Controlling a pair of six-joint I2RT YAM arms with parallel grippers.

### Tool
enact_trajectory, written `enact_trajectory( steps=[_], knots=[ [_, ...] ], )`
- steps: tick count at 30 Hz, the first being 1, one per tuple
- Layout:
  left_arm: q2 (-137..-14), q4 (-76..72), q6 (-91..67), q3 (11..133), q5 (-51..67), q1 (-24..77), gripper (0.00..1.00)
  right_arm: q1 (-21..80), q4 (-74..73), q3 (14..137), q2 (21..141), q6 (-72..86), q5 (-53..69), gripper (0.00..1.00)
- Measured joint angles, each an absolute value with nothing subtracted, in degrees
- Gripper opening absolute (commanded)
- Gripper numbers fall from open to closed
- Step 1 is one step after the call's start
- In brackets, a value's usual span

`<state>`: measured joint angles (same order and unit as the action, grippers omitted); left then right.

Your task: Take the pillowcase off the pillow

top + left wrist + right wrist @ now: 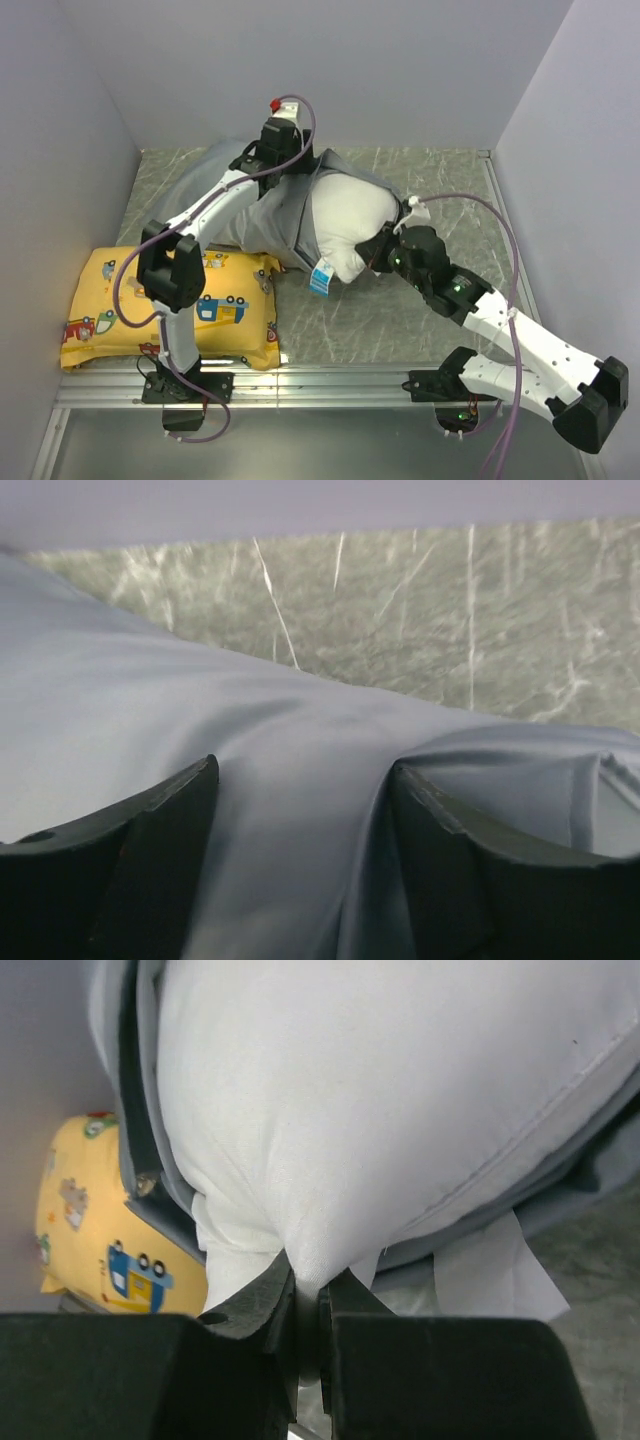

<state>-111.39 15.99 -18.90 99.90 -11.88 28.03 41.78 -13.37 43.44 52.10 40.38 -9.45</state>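
Note:
The white pillow (348, 222) lies mid-table, its right half bare, with a blue-and-white tag (321, 277) at its near edge. The grey pillowcase (268, 215) still covers its left half and trails to the back left. My left gripper (274, 152) is at the back on the pillowcase. In the left wrist view it (305, 775) is open, with the grey fabric (290, 830) between its fingers. My right gripper (377, 252) is shut on the pillow's right edge. The right wrist view shows it (307, 1282) pinching white pillow cloth (380, 1110), with the pillowcase edge (108, 1070) beyond.
A yellow cushion (170, 310) printed with cartoon vehicles lies at the front left, touching the pillowcase, and also shows in the right wrist view (90, 1220). Grey walls enclose the table on the left, back and right. A metal rail (320, 385) runs along the near edge.

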Motion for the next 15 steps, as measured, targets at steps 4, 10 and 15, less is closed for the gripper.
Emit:
enact_trajectory(
  steps=[4, 10, 15],
  knots=[
    [-106.37, 18.55, -16.8, 102.21, -12.56, 28.62, 0.86, 41.8, -13.87, 49.3, 54.96, 39.03, -9.15, 0.0],
    [-94.19, 17.28, -13.82, 102.5, -15.99, 35.03, 0.99, 41.8, -16.43, 53.93, 57.84, 37.76, -8.69, 0.0],
    [-77.87, 10.2, -13.06, 88.42, -16.4, 44.14, 0.99, 41.8, -18.55, 57.6, 59.24, 36.93, -8.25, 0.0]
  ],
)
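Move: Just behind the left hand and lower lies the grey pillowcase's open rim, its middle about 11 cm back, straight in line sideways and some 7 cm down. The white pillow bulges out of it about 12 cm back, 9 cm right and 5 cm down; the case's body spreads 10 cm back, 15 cm left. The right hand still grips the pillow's near corner, with the rim about 8 cm ahead and 13 cm left, and the blue-white tag 4 cm back, 11 cm left. Pulling clear of the grey cloth at the case's mouth, the already open left hand climbs first and then swings back towards its base, ending about 22 cm higher and 17 cm farther back, tipping its fingers up some 25 degrees while they spread fully and turning slightly clockwise. The right hand keeps its pinch on the pillow corner and lifts it about 5 cm, easing a little forward and left. ##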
